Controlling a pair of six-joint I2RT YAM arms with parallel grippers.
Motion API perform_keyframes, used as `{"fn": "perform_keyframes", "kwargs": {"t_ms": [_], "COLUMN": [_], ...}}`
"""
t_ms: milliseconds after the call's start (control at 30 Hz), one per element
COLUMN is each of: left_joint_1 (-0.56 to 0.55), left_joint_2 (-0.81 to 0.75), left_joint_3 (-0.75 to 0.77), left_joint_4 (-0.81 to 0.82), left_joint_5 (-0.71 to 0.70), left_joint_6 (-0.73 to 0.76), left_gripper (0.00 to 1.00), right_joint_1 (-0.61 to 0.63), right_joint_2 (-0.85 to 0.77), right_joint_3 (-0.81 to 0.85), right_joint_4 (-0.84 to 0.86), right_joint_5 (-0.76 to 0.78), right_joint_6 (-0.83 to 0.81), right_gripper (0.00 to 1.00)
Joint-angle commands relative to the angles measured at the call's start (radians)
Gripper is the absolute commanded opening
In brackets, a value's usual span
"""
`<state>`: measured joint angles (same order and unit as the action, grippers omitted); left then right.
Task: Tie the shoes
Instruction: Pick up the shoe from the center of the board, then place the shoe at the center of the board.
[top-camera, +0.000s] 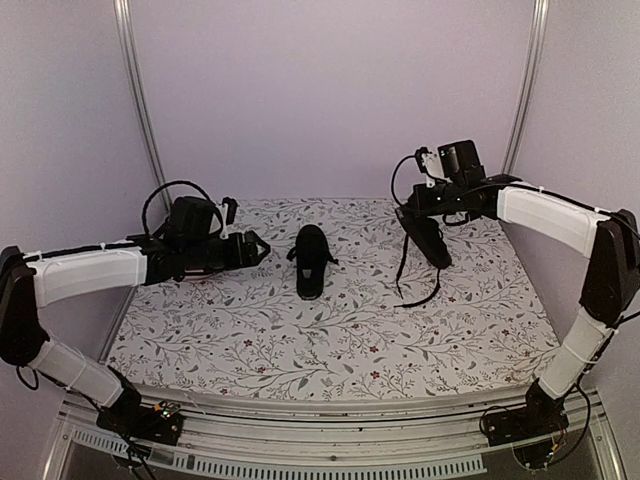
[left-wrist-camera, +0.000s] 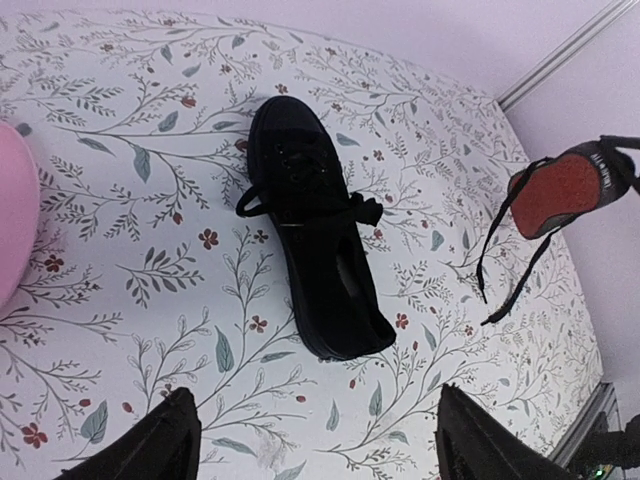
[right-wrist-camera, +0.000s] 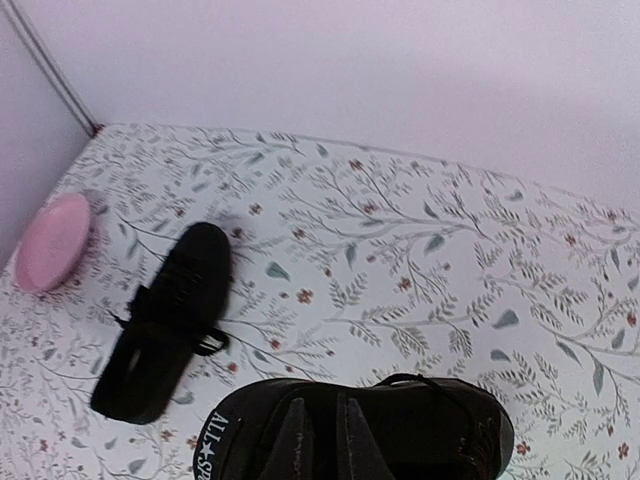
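Observation:
One black shoe (top-camera: 310, 262) lies flat on the flowered mat at mid-table, its laces looped across its top (left-wrist-camera: 315, 240) (right-wrist-camera: 165, 320). My left gripper (top-camera: 256, 247) hovers just left of it, open, with nothing between its fingers (left-wrist-camera: 150, 450); the gap between the tips (left-wrist-camera: 315, 445) frames the mat below the shoe's heel. The second shoe (top-camera: 432, 243) is lifted off the mat at the right, tilted so its red sole (left-wrist-camera: 560, 195) shows. Its loose laces (top-camera: 415, 282) hang down. My right gripper (top-camera: 422, 218) (right-wrist-camera: 325, 440) is shut on this shoe (right-wrist-camera: 430, 425), fingers inside its opening.
A pink plate (right-wrist-camera: 52, 240) sits at the mat's left side, behind my left arm, also at the left edge of the left wrist view as the plate (left-wrist-camera: 10, 220). Pale walls with metal posts (top-camera: 140, 110) close in the back and sides.

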<state>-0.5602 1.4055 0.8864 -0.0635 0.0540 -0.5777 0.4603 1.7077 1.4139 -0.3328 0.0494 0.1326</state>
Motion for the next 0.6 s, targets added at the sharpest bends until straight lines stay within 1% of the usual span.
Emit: {"fn": "perform_keyframes", "kwargs": {"t_ms": [0, 167, 300, 400, 567], "left_joint_1": [0.021, 0.031, 0.037, 0.042, 0.052], "left_joint_2": [-0.096, -0.161, -0.212, -0.236, -0.245], "left_joint_3": [-0.052, -0.088, -0.127, -0.153, -0.176], "left_joint_4": [-0.010, -0.044, -0.051, -0.056, -0.059], "left_joint_5": [-0.003, -0.001, -0.012, -0.014, -0.016], "left_joint_6": [-0.018, -0.025, -0.038, -0.051, -0.060], "left_gripper": [0.81, 0.81, 0.81, 0.81, 0.81], "right_joint_1": [0.000, 0.000, 0.000, 0.000, 0.000], "right_joint_2": [-0.087, -0.074, -0.034, -0.004, 0.008], "right_joint_3": [0.057, 0.132, 0.221, 0.273, 0.267], "right_joint_4": [0.134, 0.197, 0.180, 0.156, 0.180], "right_joint_5": [-0.234, -0.329, -0.400, -0.510, -0.637], "right_joint_6": [-0.065, -0.080, -0.063, -0.018, 0.086], "right_gripper": [0.02, 0.02, 0.02, 0.02, 0.02]}}
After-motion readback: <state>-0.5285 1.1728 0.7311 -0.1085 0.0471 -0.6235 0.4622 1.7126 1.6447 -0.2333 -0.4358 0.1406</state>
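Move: The right gripper holds the second shoe in the air. From that gripper the finished shoe on the table lies about 19 cm to the left, 2 cm nearer the base and 19 cm down; the open table in front of that finished shoe, at the near centre, is roughly 23 cm back, 15 cm left and 21 cm down. From the open left gripper this near-centre spot lies some 14 cm back, 12 cm right and 16 cm down, the finished shoe 8 cm ahead, 10 cm right and 14 cm down. Keep the right fingers shut on the second shoe and carry it up about 13 cm, swinging left some 8 cm as it climbs, fast at first and slowing towards the end. Meanwhile turn that wrist counter-clockwise, raise its left side and tip the fingers up a little. Ease the left gripper, still wide open, back and left about 5 cm, away from the finished shoe. ##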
